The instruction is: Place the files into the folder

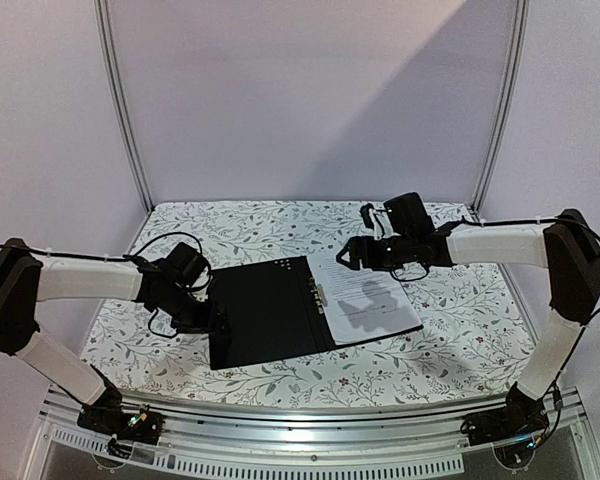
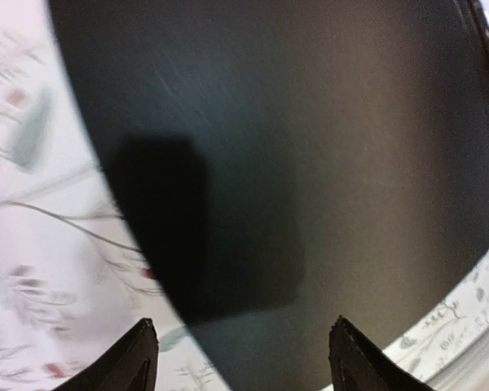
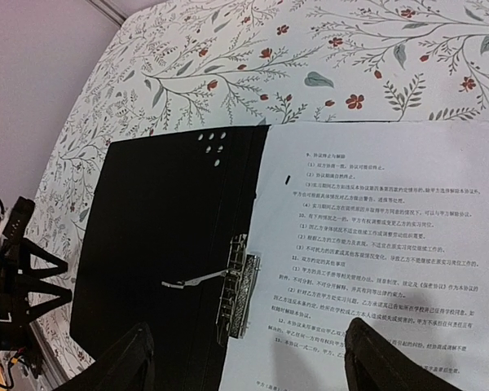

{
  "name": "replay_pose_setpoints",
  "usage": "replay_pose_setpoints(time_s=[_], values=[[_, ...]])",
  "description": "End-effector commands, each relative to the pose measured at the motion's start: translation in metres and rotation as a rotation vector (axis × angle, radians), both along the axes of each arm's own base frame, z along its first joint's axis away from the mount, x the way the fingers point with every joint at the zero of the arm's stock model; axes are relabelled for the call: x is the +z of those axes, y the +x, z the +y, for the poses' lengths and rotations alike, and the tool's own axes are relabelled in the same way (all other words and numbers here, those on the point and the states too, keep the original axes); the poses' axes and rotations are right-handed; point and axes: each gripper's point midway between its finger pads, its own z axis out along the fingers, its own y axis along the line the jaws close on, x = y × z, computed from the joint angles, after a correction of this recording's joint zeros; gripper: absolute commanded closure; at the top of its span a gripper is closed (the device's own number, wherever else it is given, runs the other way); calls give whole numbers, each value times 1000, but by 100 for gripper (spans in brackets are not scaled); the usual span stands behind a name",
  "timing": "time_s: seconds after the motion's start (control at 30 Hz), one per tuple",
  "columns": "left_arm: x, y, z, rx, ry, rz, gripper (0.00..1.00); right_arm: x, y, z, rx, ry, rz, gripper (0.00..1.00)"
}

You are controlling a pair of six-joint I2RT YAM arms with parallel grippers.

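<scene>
The folder lies open and flat in the middle of the table, black inside, with its metal clip at the spine. A white sheet of the files, printed with fine black text, rests on the folder's right half against the clip. My left gripper is low at the folder's left edge, open. In its wrist view one finger is over the cloth, the other over the black cover. My right gripper hovers open above the spine and the sheet, holding nothing.
A floral tablecloth covers the table. Metal frame posts stand at the back corners before pale walls. A metal rail with both arm bases runs along the near edge. The left arm shows in the right wrist view.
</scene>
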Motion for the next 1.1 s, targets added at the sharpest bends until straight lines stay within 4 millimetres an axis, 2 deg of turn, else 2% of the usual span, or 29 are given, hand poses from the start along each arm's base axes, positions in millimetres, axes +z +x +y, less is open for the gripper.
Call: replay_pose_setpoints(time_s=[0.0, 0.03, 0.07, 0.13, 0.27, 0.43, 0.53, 0.6, 0.73, 0.87, 1.07], values=[[48, 43, 39, 96, 278, -160, 27, -10, -4, 15, 38, -28, 99, 23], [66, 61, 34, 117, 273, -223, 27, -8, -3, 18, 44, -22, 111, 24], [77, 75, 27, 130, 255, -264, 27, -13, -2, 21, 41, -21, 142, 25], [91, 101, 3, 133, 171, -310, 29, -10, 2, 30, 48, -3, 170, 28], [97, 139, -60, 111, 1, -330, 34, -14, -2, 47, 92, 42, 269, 37], [85, 165, -118, 51, -46, -319, 38, -26, -13, 58, 126, 78, 383, 46], [71, 171, -144, 17, -49, -283, 43, -31, -17, 60, 133, 91, 424, 52], [61, 172, -154, 15, -50, -267, 44, -35, -18, 61, 134, 95, 436, 56], [44, 170, -170, 26, -109, -230, 54, -41, -19, 66, 139, 119, 463, 65], [31, 166, -188, 24, -165, -186, 60, -47, -16, 70, 136, 136, 480, 65], [15, 164, -210, 5, -180, -151, 64, -50, -12, 76, 137, 149, 491, 64]])
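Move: The metal clip on the folder's spine lies about 22 cm to the left hand's right and 11 cm ahead, barely 1 cm lower. From the right hand it is some 7 cm left, level fore and aft, about 11 cm below. The sheets' middle is about 10 cm to the clip's right, level with it; the white dots on the cover are some 8 cm left of it and 9 cm farther out. The clip draws both hands in: the left rises off the black cover and arcs about 17 cm forward and 18 cm right, up some 11 cm midway, then sinks beside the spine just beyond the clip. The right travels some 6 cm left and 5 cm down over the clip, tipping its fingers down nearly 30 degrees. Both grippers close to a bit over a third open, without visible contact. ##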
